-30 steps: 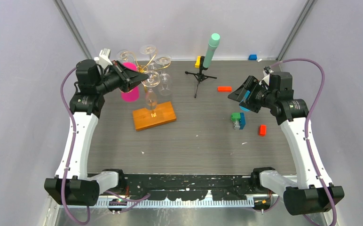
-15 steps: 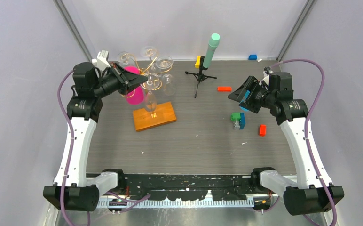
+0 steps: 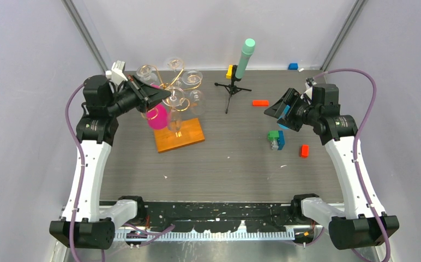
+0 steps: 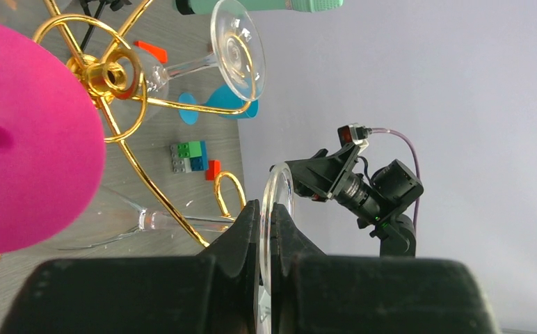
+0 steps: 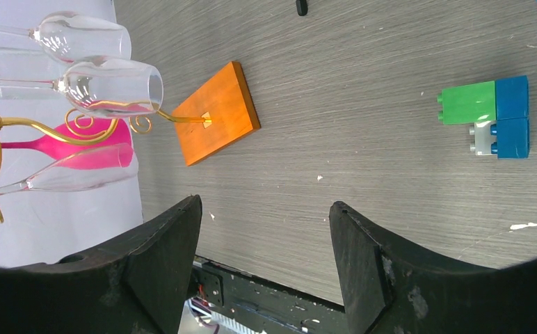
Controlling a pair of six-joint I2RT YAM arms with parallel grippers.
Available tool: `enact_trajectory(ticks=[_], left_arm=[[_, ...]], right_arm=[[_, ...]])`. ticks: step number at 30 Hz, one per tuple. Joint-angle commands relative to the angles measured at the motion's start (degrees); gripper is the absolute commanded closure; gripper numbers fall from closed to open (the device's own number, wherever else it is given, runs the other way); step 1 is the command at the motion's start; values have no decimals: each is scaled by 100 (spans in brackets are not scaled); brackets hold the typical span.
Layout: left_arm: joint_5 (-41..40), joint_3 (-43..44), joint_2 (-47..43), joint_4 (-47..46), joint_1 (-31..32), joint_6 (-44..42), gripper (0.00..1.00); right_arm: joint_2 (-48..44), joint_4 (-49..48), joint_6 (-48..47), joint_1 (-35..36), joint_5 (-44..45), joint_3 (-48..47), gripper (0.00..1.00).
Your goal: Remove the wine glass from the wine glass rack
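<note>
The wine glass rack point(image 3: 179, 134) is a gold scroll stand on an orange-brown wooden base at back left; it also shows in the right wrist view point(image 5: 217, 111). Clear glasses and a pink glass point(image 3: 156, 115) hang from its gold arms point(image 4: 123, 125). My left gripper point(image 3: 168, 96) is shut on the thin round foot of a clear wine glass point(image 4: 279, 188), seen edge-on between the fingers. The glass's stem still lies along a gold arm by its curled end. My right gripper point(image 3: 271, 109) is open and empty, raised over the table's right side, far from the rack.
A black tripod with a mint-green cylinder point(image 3: 241, 65) stands right of the rack. A green, blue and grey brick stack point(image 3: 276, 139) and red bricks point(image 3: 260, 102) point(image 3: 305, 150) lie on the right. A blue brick point(image 3: 293, 66) lies at the far edge.
My left arm has moved only slightly while gripping the glass foot. The rack's top with its hanging glasses has swung round and the pink glass has shifted nearer. The right arm has not moved.
</note>
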State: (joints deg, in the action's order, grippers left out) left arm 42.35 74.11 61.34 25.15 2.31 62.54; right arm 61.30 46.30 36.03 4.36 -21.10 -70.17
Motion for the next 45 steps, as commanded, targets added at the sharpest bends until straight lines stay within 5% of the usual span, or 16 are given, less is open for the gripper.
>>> enact_trajectory(ticks=[1, 16, 35, 45], left_arm=[[-54, -74, -158, -301, 24, 19, 100], [-413, -155, 125, -1199, 69, 639, 100], [-665, 31, 620, -1764, 912, 640, 100], [-671, 179, 734, -1765, 1451, 751, 100]], right_arm=[[-203, -197, 17, -6, -34, -5, 27], [-226, -198, 26, -6, -34, -30, 27], [-297, -269, 18, -5, -185, 5, 27], [-655, -1344, 303, 7, -1302, 494, 24]])
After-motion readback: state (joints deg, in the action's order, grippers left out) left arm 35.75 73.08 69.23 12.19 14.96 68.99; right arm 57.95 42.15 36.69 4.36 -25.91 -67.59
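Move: The left hand already grips the foot of the clear wine glass, whose stem sits in the rack's front hook, about 2 cm ahead, 3 cm right and 5 cm below. The neighbouring clear glass hangs some 6 cm right, 5 cm ahead and 8 cm below; the pink glass about 5 cm left, level fore-and-aft and 10 cm below. From the right hand the hook lies roughly 26 cm left, straight across, some 8 cm higher. Keeping its pinch, the left hand eases the glass forward about 4 cm, then swings right some 6 cm. ##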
